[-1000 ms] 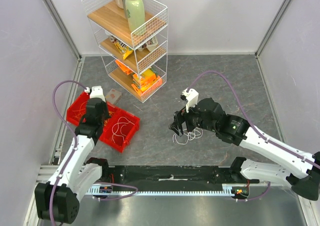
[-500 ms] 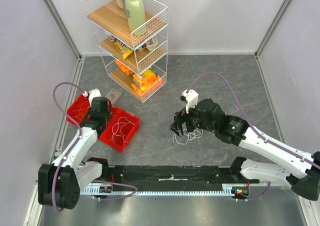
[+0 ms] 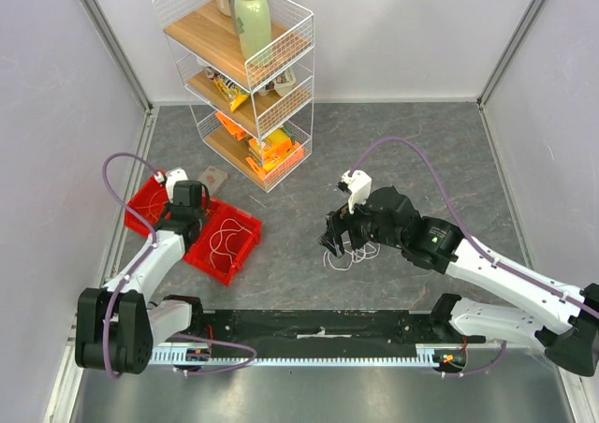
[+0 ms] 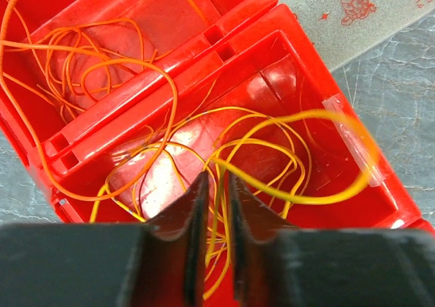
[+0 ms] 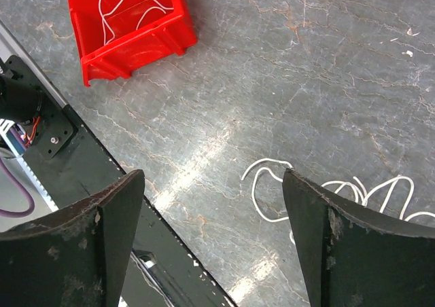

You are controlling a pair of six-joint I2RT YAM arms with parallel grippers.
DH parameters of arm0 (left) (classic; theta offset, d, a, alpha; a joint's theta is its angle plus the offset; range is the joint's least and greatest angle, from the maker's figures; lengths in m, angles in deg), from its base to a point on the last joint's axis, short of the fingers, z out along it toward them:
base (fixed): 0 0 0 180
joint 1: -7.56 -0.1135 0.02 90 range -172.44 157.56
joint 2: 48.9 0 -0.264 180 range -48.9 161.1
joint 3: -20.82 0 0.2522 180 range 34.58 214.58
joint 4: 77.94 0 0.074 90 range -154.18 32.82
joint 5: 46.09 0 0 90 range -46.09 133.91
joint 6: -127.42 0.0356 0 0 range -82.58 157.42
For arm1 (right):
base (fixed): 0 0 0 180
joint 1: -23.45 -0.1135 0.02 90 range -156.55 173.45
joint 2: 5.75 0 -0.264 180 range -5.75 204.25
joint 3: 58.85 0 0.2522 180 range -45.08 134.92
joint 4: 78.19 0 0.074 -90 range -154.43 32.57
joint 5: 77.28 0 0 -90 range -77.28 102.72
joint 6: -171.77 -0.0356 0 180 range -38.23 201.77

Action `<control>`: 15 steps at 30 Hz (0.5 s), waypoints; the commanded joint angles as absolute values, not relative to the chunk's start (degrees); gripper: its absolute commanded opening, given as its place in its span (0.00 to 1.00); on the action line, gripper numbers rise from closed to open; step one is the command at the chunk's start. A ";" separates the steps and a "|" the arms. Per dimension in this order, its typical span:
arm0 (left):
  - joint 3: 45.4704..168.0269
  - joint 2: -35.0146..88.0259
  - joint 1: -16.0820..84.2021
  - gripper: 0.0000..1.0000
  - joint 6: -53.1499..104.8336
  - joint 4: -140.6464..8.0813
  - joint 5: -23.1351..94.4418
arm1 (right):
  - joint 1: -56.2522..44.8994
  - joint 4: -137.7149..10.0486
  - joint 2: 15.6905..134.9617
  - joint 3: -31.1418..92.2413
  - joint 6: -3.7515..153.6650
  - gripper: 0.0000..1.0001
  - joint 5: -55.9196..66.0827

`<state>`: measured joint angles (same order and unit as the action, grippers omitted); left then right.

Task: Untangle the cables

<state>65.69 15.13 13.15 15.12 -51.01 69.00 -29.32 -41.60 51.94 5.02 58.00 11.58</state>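
Two red bins (image 3: 225,255) sit side by side on the left. In the left wrist view one bin (image 4: 285,42) holds looped yellow cables (image 4: 272,151) and the other holds orange cables (image 4: 102,62). My left gripper (image 4: 216,179) hangs over the yellow bin (image 3: 182,222), jaws slightly apart, with yellow strands running loosely through the narrow gap. White cables (image 3: 354,255) lie curled on the table mid-right. My right gripper (image 3: 332,240) stands wide open just above and left of them, with the end of a white loop on the table between its fingers (image 5: 212,178) and the other white loops (image 5: 272,191) beside the right finger.
A white wire shelf rack (image 3: 248,77) with bottles and packets stands at the back left. A small card (image 3: 213,178) lies behind the bins. A black rail (image 3: 318,325) runs along the near edge. A third red bin (image 5: 129,28) holds a white cable.
My left gripper's jaws have parted a little around the yellow strands, and the left arm has shifted slightly over the bins. The right arm has barely moved.
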 commanded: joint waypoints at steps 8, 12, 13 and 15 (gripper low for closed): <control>72.19 1.22 12.92 0.78 13.61 -43.27 63.44 | -28.49 -44.91 51.64 2.82 58.22 0.90 12.37; 77.11 -3.45 13.01 0.79 12.03 -35.98 58.34 | -28.23 -45.71 53.48 2.11 56.99 0.90 12.37; 77.90 -4.77 12.92 0.78 11.85 -35.62 55.81 | -28.23 -45.88 53.74 1.85 56.29 0.90 14.46; 78.17 -7.49 12.92 0.77 12.46 -36.84 44.23 | -27.70 -45.88 53.92 0.80 54.09 0.90 17.89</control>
<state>75.05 -3.34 13.15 14.18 -39.45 59.95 -28.45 -43.50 53.38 2.33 57.19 12.45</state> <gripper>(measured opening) 0.779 0.899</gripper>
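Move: The yellow cable hangs between the left fingertips, its coil in the middle compartment of the red bin about 3 cm ahead, 2 cm right and 6 cm below. The orange cable lies some 9 cm ahead and 7 cm left, the bin's white cable level and 11 cm right, the clear box 14 cm ahead and 7 cm right. From the right hand, the loose white cable is roughly 6 cm ahead, 3 cm right, 20 cm below. The yellow cable is let go into the middle compartment as the left fingers, already parting, spread wide. Staying nearly put at first, the left hand then climbs about 11 cm away from the bin, drifting slightly right, its fingers tipping up some 15 degrees. The right hand, wide open and empty, starts late and sinks about 2 cm towards the loose white cable. ##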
